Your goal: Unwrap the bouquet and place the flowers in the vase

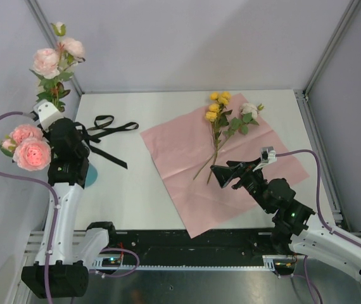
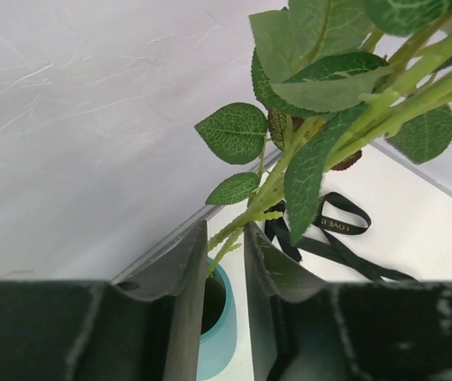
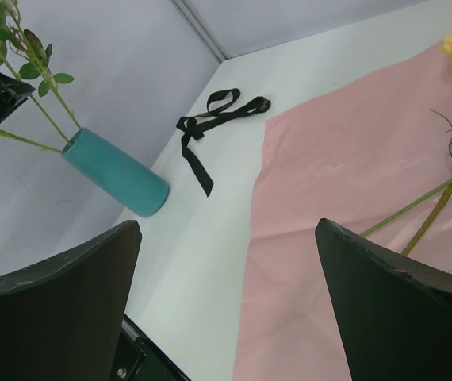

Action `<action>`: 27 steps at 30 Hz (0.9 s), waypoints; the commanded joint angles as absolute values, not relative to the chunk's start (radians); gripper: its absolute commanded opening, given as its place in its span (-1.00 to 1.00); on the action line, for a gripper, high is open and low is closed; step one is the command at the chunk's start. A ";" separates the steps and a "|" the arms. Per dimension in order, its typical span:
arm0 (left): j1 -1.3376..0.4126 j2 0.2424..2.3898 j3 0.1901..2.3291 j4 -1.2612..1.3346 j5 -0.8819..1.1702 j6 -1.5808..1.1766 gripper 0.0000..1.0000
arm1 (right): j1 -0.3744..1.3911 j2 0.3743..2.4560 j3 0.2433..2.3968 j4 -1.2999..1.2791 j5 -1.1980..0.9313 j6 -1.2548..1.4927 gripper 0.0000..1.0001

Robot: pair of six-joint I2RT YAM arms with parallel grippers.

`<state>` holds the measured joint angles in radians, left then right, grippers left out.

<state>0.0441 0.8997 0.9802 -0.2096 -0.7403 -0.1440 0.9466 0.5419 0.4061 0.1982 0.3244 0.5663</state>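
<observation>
The bouquet lies undone: its pink paper (image 1: 231, 164) is spread flat on the table. On that sheet rest yellow flowers (image 1: 217, 104) and a white rose (image 1: 249, 109). Pink roses (image 1: 31, 152) rise on green stems (image 2: 289, 159) above the teal vase (image 1: 92, 176). These stems run between the narrow jaws of my left gripper (image 2: 226, 230) and down into the vase mouth (image 2: 214, 305). My right gripper (image 1: 217, 177) hovers wide open over the paper, holding nothing, with the yellow flowers' stems (image 3: 440, 202) at the right of its wrist view. The vase (image 3: 119, 176) shows at that view's left.
A loose black ribbon (image 1: 107, 130) lies right of the vase, also visible beyond the stems (image 2: 341, 226). Enclosure walls and metal posts (image 1: 54, 44) hem the table at left, back and right. The arm bases sit along the near edge.
</observation>
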 commanded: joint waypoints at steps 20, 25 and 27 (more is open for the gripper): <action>0.074 0.802 1.101 -0.304 -0.635 -0.030 0.33 | 0.950 0.572 0.410 0.275 0.308 0.568 0.97; 0.074 0.796 1.117 -0.324 -0.567 0.032 0.35 | 0.952 0.579 0.410 0.279 0.308 0.567 0.97; 0.074 0.792 1.138 -0.337 -0.525 0.064 0.36 | 0.951 0.579 0.410 0.279 0.309 0.566 0.97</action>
<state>0.0624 0.8104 1.0760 -0.3195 -0.6121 -0.0231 0.9478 0.5793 0.4061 0.2302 0.3061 0.5671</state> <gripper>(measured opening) 0.674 0.987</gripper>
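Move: The teal vase stands almost under the left hand, its middle roughly 3 cm ahead, level sideways and about 24 cm below, with the stems running up from its mouth to the fingers. The black ribbon lies on the table some 18 cm ahead, 8 cm to the right and 32 cm below; the darker pink roses hang about 9 cm back, 2 cm left and 7 cm above. From the right hand the vase is some 12 cm ahead, 49 cm left and 17 cm below. The left fingers, at first narrowed around the flower stems above the vase, spread from about a quarter to two thirds open and let go of them, the hand hardly shifting as they begin to part. While they go on widening, the hand draws up about 4 cm and back some 2.5 cm, higher above the vase mouth and drifting a touch right, still pointing forward-left, with a slight clockwise turn and a small roll. ##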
